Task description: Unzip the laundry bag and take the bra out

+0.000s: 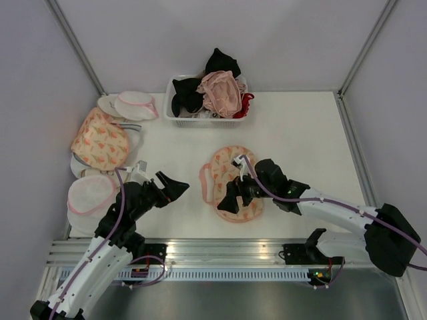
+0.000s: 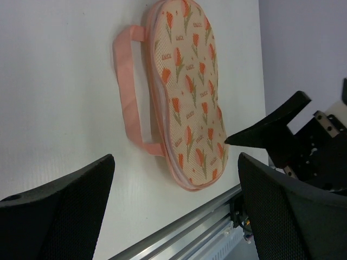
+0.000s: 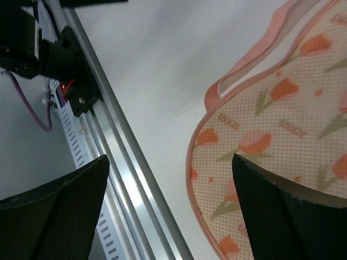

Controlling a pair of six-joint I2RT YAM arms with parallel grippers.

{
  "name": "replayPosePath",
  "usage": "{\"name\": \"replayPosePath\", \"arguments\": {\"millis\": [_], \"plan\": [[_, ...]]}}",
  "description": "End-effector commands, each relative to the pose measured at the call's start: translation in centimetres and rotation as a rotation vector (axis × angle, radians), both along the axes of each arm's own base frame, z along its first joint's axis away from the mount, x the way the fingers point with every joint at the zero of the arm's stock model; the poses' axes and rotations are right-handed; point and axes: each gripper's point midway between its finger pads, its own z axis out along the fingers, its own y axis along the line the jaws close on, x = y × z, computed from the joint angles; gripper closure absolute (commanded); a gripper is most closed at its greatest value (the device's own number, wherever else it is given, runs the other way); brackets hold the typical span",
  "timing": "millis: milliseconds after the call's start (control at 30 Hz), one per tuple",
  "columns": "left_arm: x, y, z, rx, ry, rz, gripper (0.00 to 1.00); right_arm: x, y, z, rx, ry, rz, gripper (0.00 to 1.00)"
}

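The laundry bag (image 1: 223,167), a peach oval with orange tulip print and a pink rim, lies flat mid-table, its pink strap (image 2: 127,92) to its left. Its rim looks closed in the left wrist view (image 2: 187,92); what is inside is hidden. My right gripper (image 1: 235,199) hangs open over the bag's near end (image 3: 282,119), both fingers above the fabric, nothing held (image 3: 169,160). My left gripper (image 1: 175,185) is open and empty, left of the bag and aimed at it (image 2: 176,158). The pale salmon-pink bra (image 1: 223,93) lies on top in the basket.
The white basket (image 1: 200,122) at the back also holds black bras (image 1: 190,93) and a red one (image 1: 247,103). A second peach printed bag (image 1: 100,141) and white mesh pouches (image 1: 137,103) (image 1: 90,193) lie along the left wall. An aluminium rail (image 1: 220,247) borders the near edge.
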Motion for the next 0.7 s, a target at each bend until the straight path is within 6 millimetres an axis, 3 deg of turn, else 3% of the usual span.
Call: {"name": "replayPosePath", "arguments": {"millis": [0,300,433,667], "plan": [[0.3,0.2,0.1,-0.006,0.01,0.025,0.03,3.7,-0.6,5.7,0.052,-0.166,-0.182,0.02],[0.8,-0.1,0.4,0.016,-0.015,0.004,0.02,5.0,-3.7,12.3,0.142,-0.266,-0.386,0.02],[1.2,-0.3,0.9,0.038,-0.026,-0.011,0.0,6.5,-6.1,12.1,0.061,-0.284,-0.53,0.02],[1.8,-0.5,1.5,0.067,-0.033,-0.025,0.0,5.9,-6.9,10.0,0.003,-0.269,-0.525,0.02]]}}
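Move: The open right hand hovers some 4 to 5 cm above the table, over the near-left part of the folded laundry bag. The bag's middle lies about 6 cm ahead and 3 cm to its right. The pink strap is roughly 6 cm ahead and 9 cm to its left, and the white basket's middle about 38 cm ahead and 8 cm left. From the left hand the bag's middle is some 3 cm ahead, 22 cm right and 7 cm below. With its fingers already open and empty, the right hand draws up and away from the folded-over bag, climbing about 11 cm and sinking back a couple at the end. All the while it travels forward and right over the bag, some 6 cm each way, the wrist swinging nearly 30 degrees clockwise and rolling about 15. The fingers stay wide open, clear of the bag at the end. ##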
